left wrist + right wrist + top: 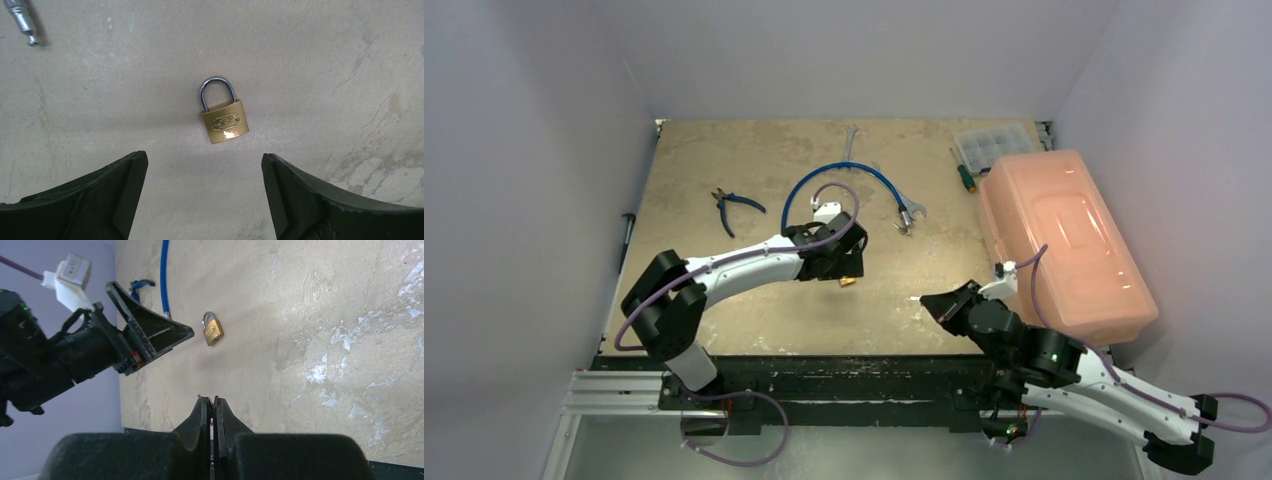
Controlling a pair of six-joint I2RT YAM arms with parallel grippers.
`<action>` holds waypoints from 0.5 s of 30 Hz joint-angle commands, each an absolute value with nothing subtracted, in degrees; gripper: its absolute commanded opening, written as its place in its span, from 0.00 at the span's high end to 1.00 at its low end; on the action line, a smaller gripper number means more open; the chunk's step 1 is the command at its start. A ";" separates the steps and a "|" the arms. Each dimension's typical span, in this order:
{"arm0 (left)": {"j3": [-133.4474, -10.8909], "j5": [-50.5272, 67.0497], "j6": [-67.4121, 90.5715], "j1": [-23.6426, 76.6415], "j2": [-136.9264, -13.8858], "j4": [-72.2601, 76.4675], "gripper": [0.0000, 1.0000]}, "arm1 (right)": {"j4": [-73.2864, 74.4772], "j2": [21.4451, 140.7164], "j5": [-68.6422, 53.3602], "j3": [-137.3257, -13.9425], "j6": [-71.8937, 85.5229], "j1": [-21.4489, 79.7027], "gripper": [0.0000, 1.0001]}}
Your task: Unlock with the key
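Observation:
The small brass padlock (pixel 848 281) (pixel 225 120) (pixel 212 332) lies flat on the tabletop, and its silver shackle looks closed. My left gripper (pixel 839 262) (pixel 205 157) hovers just above it. Its jaws are wide open with nothing between them, and the lock sits just beyond the fingertips. My right gripper (pixel 929 302) (pixel 212 399) is to the right of the lock and points toward it from a short way off. Its jaws are pressed together on a thin sliver, the key (pixel 211 420), almost all of which is hidden between the pads.
A blue cable (pixel 844 175) loops behind the left gripper, with its metal end (pixel 22 22) near the lock. Pliers (pixel 734 207) lie at the left and wrenches (pixel 904 205) at the back. An orange box (pixel 1064 240), a clear organiser (pixel 994 145) and a screwdriver (pixel 964 175) are at the right.

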State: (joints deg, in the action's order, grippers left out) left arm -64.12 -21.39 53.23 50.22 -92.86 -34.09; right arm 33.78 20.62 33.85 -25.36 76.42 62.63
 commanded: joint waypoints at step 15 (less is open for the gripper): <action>-74.39 -16.27 51.85 48.40 -108.23 -32.94 0.17 | 41.53 13.13 37.90 -26.64 80.24 62.49 1.00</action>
State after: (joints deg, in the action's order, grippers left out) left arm -71.31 -16.21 52.88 49.06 -106.80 -33.80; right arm 38.79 15.57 35.29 -25.36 77.21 62.63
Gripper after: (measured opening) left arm 0.855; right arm 0.055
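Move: Just below the left hand lies the padlock: about 2 cm ahead, 2 cm to the right and 7 cm down, flat on the table. On that same surface, the blue cable's bare end is some 7 cm ahead and 10 cm left of the hand, while its metal lock head is about 13 cm ahead and 13 cm right. From the right hand the padlock is roughly 13 cm ahead, 13 cm left and 15 cm down. Sinking about 5 cm and shifting some 2.5 cm to its right, the left hand comes down towards the padlock, its wide-open fingers tipping slightly more downward until the padlock's body lies centred between them; no touch on the padlock is seen. The right hand, still shut on the key, drifts about 1.5 cm to the right, away from the padlock. ##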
